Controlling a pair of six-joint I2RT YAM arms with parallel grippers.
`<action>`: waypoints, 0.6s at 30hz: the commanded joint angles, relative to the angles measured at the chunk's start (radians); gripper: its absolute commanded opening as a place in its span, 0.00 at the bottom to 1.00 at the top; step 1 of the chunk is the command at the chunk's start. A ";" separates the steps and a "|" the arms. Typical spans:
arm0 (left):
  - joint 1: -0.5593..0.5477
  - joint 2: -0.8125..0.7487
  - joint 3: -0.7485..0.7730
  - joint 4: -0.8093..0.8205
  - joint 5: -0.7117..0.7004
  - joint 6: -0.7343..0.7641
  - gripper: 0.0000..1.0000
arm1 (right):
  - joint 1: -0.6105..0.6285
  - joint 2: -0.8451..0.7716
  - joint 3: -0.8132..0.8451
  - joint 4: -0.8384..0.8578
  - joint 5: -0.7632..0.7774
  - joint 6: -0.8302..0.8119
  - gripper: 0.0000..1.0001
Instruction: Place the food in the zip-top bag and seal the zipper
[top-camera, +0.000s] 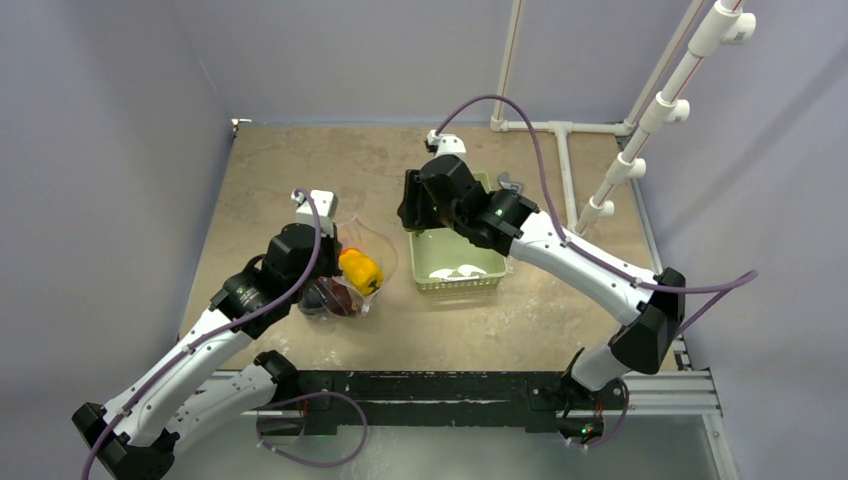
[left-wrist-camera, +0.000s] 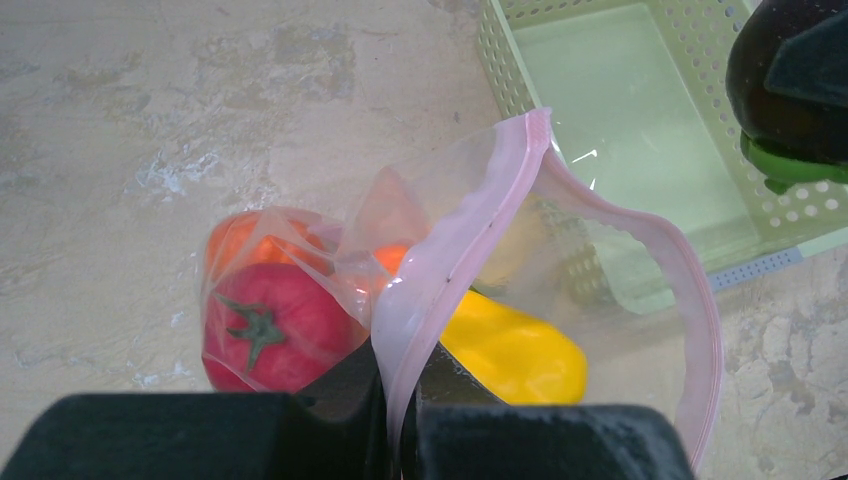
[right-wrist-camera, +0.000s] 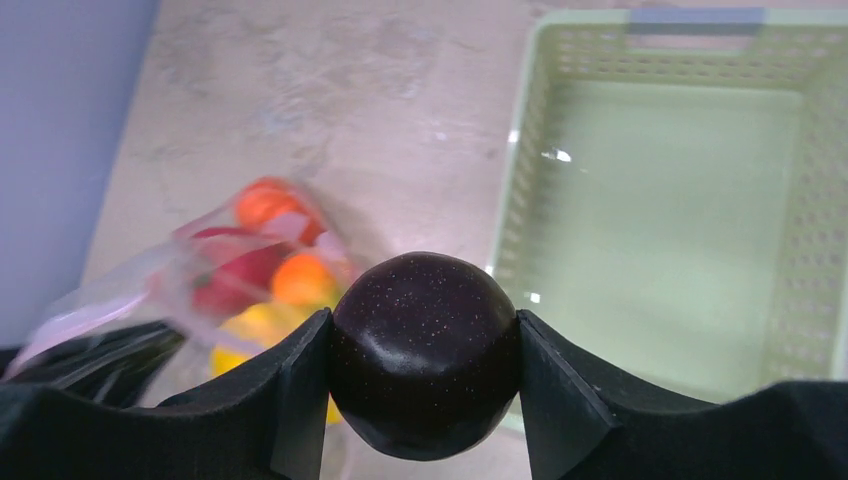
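Note:
The clear zip-top bag (left-wrist-camera: 610, 270) stands open on the table, and its pale pink zipper (left-wrist-camera: 470, 230) arcs round the mouth. My left gripper (left-wrist-camera: 400, 425) is shut on the near part of that pink strip. Inside the bag lie a red tomato (left-wrist-camera: 265, 325), a yellow pepper (left-wrist-camera: 515, 350) and an orange (left-wrist-camera: 240, 240). My right gripper (right-wrist-camera: 424, 375) is shut on the dark purple eggplant (right-wrist-camera: 424, 340), held in the air over the basket's left edge, to the right of the bag (top-camera: 350, 275). The eggplant's green cap (left-wrist-camera: 790, 165) shows in the left wrist view.
A light green slotted basket (top-camera: 455, 268) stands just right of the bag, with nothing in it that I can see. White pipes (top-camera: 560, 130) run along the back right of the table. Grey walls close in on the left and the back.

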 joint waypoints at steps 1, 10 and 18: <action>0.003 -0.008 -0.002 0.027 -0.005 0.007 0.00 | 0.067 -0.012 0.090 0.050 -0.033 -0.044 0.25; 0.004 -0.019 -0.002 0.028 -0.008 0.007 0.00 | 0.155 -0.009 0.098 0.155 -0.174 -0.117 0.26; 0.004 -0.030 -0.002 0.030 -0.009 0.008 0.00 | 0.198 0.066 0.087 0.177 -0.209 -0.128 0.27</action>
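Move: Back and to the left of the right hand, which already holds the dark round fruit, the bag's open mouth lies some 5 cm nearer the base, 9 cm to its left and 7 cm lower. The yellow pepper in the bag is roughly 8 cm back, 11 cm left and 16 cm down. The basket's middle is about 3 cm ahead, 9 cm right and 20 cm below. From the left hand the mouth is some 2 cm ahead and 6 cm right, at nearly its height. Swinging the dark round fruit from beside the basket towards the bag's mouth, the right hand goes about 9 cm left and 7 cm back, first rising some 4 cm and then just starting to sink. It turns roughly 20 degrees counter-clockwise and keeps its grip on the fruit; the left hand stays put, still pinching the bag's rim. ##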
